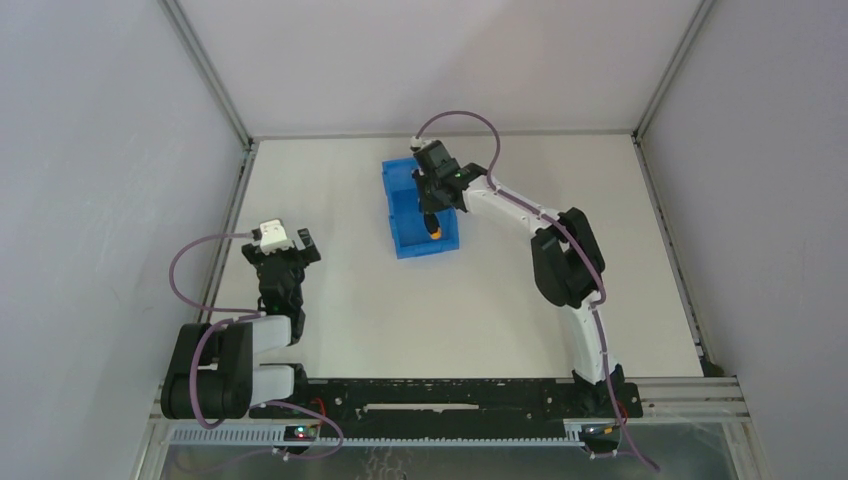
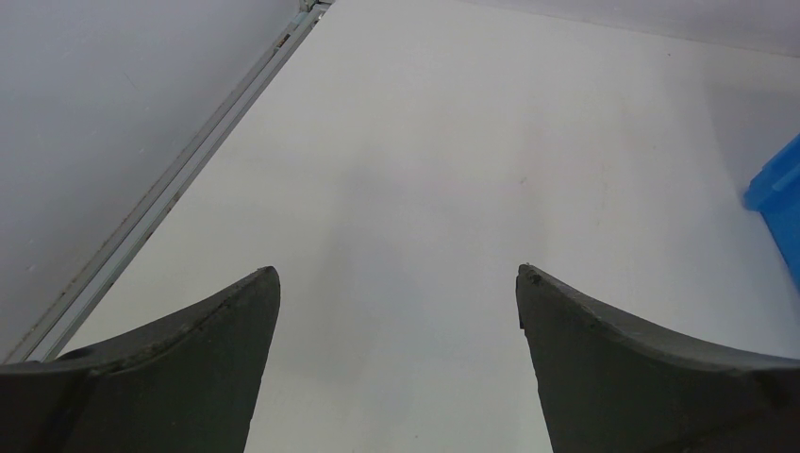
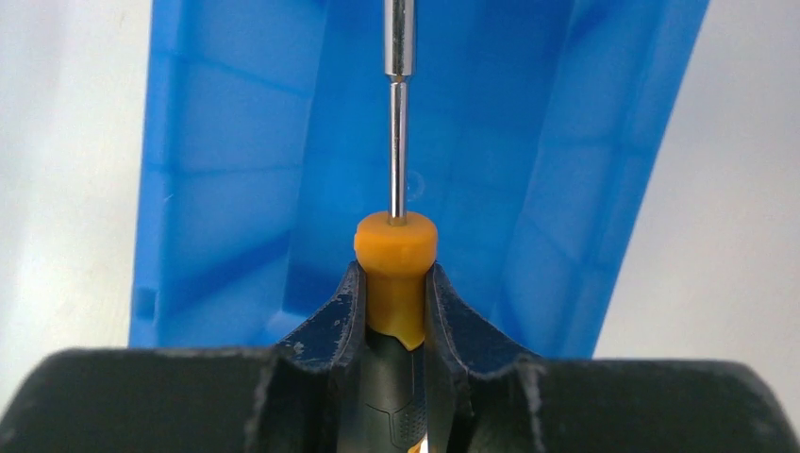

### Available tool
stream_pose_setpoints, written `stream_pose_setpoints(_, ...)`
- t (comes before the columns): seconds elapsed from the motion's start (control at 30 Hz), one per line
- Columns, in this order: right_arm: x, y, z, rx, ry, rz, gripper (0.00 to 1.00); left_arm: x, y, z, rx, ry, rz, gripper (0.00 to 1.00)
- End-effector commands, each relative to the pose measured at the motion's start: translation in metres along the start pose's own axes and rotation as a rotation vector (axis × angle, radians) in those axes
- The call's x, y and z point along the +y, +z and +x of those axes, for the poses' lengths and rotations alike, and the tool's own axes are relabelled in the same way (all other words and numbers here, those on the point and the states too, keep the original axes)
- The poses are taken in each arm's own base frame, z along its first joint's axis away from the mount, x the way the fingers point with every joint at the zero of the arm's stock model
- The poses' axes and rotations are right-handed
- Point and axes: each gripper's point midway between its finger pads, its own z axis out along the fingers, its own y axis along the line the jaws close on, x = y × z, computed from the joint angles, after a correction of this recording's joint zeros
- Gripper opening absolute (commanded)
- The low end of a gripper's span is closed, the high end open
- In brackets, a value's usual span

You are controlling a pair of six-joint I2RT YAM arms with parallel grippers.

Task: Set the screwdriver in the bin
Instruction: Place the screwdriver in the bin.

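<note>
The bright blue bin [image 1: 403, 212] stands at the far middle of the table. My right gripper [image 1: 432, 205] hangs over it and is shut on the screwdriver [image 1: 434, 230]. In the right wrist view the fingers [image 3: 347, 311] clamp the orange-yellow and black handle [image 3: 395, 274], and the thin metal shaft points into the bin [image 3: 236, 189]. My left gripper [image 1: 290, 255] is open and empty at the near left; in the left wrist view its fingers [image 2: 203, 349] are spread wide over bare table, with a corner of the bin [image 2: 778, 203] at the right edge.
White enclosure walls stand on three sides, with metal rails [image 1: 232, 210] along the table's left and right edges. The arm bases sit on a black bar [image 1: 440, 392] at the near edge.
</note>
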Motion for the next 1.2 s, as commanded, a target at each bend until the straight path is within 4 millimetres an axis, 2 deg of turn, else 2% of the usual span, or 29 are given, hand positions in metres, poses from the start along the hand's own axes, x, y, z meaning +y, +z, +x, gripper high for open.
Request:
stream_pose_setpoints(0.0, 0.004, 0.014, -0.008, -0.062, -0.033, 0.01, 0.09, -0.002, 0.007, -0.024, -0.07, 0.004, -0.007, 1.0)
stream_pose_setpoints(0.27, 0.0, 0.038, 0.011, -0.033, -0.062, 0.037, 0.13, -0.002, 0.007, -0.024, -0.07, 0.004, -0.006, 1.0)
stream_pose_setpoints(0.4, -0.001, 0.043, 0.016, -0.025, -0.07, 0.043, 0.24, -0.002, 0.007, -0.025, -0.07, 0.004, -0.005, 1.0)
stream_pose_setpoints(0.47, 0.002, 0.043, 0.015, -0.03, -0.074, 0.04, 0.35, -0.002, 0.007, -0.024, -0.07, 0.004, -0.006, 1.0)
stream_pose_setpoints(0.57, 0.006, 0.039, 0.012, -0.04, -0.081, 0.04, 0.44, -0.002, 0.008, -0.025, -0.071, 0.004, -0.006, 1.0)
stream_pose_setpoints(0.83, 0.015, 0.019, -0.003, -0.081, -0.079, 0.034, 0.51, -0.002, 0.007, -0.024, -0.07, 0.004, -0.006, 1.0)
stream_pose_setpoints(0.97, 0.021, 0.007, -0.011, -0.102, -0.078, 0.027, 0.64, -0.002, 0.007, -0.025, -0.07, 0.004, -0.006, 1.0)
stream_pose_setpoints(1.17, 0.029, -0.016, -0.024, -0.139, -0.079, 0.015, 0.68, -0.002, 0.007, -0.025, -0.07, 0.004, -0.006, 1.0)
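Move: The right hand still grips the screwdriver by the front of its handle, shaft pointing forward, above the open blue bin. The bin's middle is level with the hand front to back, about 1 cm to its left and some 6 cm below; the bin's right wall is roughly 5 cm to the right, also about 6 cm lower. From the idle left hand the bin is about 7 cm ahead, 30 cm right and some 6 cm below. The right hand lowers the held screwdriver about 4.5 cm farther down into the blue bin, drifting barely 1 cm forward with the fingers still angled forward and down, then halts and opens its fingers to let go of the handle. With the fingers opening to about two thirds, it shifts some 2 cm left and about 1 cm back inside the bin, and finally starts to rise, by about 1 cm. ##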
